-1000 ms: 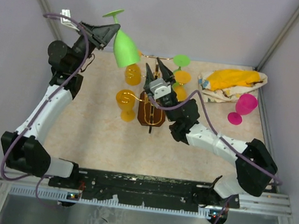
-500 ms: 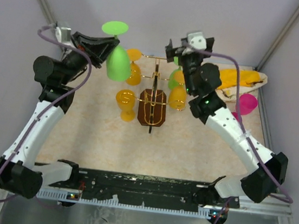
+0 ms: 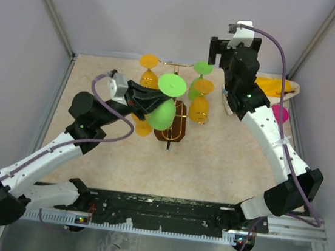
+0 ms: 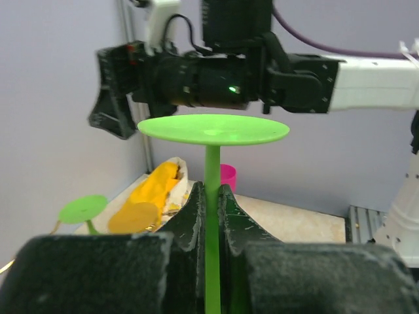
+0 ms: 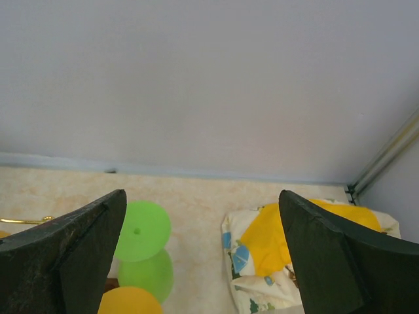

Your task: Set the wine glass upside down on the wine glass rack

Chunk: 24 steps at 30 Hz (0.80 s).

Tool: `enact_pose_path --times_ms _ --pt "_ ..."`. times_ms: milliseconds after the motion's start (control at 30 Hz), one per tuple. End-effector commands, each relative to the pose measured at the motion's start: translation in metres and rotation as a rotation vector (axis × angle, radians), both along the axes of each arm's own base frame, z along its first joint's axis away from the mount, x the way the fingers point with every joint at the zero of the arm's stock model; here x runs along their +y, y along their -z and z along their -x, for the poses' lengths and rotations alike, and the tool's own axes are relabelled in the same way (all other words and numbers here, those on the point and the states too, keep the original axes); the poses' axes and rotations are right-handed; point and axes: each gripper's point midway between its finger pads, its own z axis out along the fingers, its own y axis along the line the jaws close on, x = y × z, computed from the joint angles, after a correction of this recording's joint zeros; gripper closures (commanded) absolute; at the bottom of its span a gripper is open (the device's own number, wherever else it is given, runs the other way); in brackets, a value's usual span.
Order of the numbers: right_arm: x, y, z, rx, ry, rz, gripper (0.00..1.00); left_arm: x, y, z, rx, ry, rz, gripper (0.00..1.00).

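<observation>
A green wine glass (image 3: 163, 110) hangs upside down, its round foot (image 4: 213, 129) on top. My left gripper (image 3: 148, 98) is shut on its thin stem (image 4: 211, 196), holding it just over the left side of the wine glass rack (image 3: 176, 126). The rack is a gold wire stand on a dark brown base. Orange glasses (image 3: 199, 108) and another green glass (image 5: 142, 230) hang upside down from its arms. My right gripper (image 3: 220, 51) is raised high at the back, right of the rack. In the right wrist view it (image 5: 203, 242) is open wide and empty.
A patterned cloth bag with yellow contents (image 3: 274, 86) lies at the back right, and a pink glass (image 3: 280, 113) sits beside it. An orange glass (image 3: 138, 126) shows partly under my left gripper. Grey walls close in the back and both sides.
My left arm has carried the green glass from the back left down and right to the rack. My right gripper has opened, left the rack, and moved to the back right.
</observation>
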Motion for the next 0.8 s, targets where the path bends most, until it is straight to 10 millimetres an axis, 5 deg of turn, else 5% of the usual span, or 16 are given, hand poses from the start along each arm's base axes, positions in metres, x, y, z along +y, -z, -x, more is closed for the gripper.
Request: enact_pose_path --times_ms 0,300,533,767 --pt "-0.017 -0.010 0.003 -0.007 0.043 -0.038 0.01 -0.021 0.015 0.021 -0.027 -0.009 0.003 1.00" --pt "-0.027 0.001 0.007 0.011 0.063 -0.021 0.01 -0.044 0.047 0.049 -0.003 -0.036 0.127 1.00" --pt "-0.032 0.002 0.012 0.007 0.071 -0.006 0.01 -0.057 0.089 0.047 0.062 -0.149 0.181 1.00" --pt "-0.036 0.005 0.019 -0.001 0.070 0.017 0.01 -0.062 0.108 0.041 0.143 -0.232 0.293 1.00"
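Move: The empty front right hook of the wine glass rack, where the green glass in the left fingers is to hang, lies about 12 cm to the right of the left hand, 2 cm ahead and some 15 cm lower. The hanging orange glass on the right is about 7 cm beyond that hook and the hanging green glass 12 cm beyond it. From the right hand the hook is roughly 19 cm back, 8 cm to the left and 13 cm lower. The left hand keeps its pinch on the green glass's stem, bowl down, and brings it down some 14 cm in all, first back and to the right by about 5 cm each way while sinking, then nearly straight down with a little more right, so that it closes on the front right hook from the near side of the rack, the wrist changing its slant by only about 10 degrees. The open right hand, holding nothing, sinks some 3 cm and drifts about 2 cm to the right, away from the hanging glasses. ##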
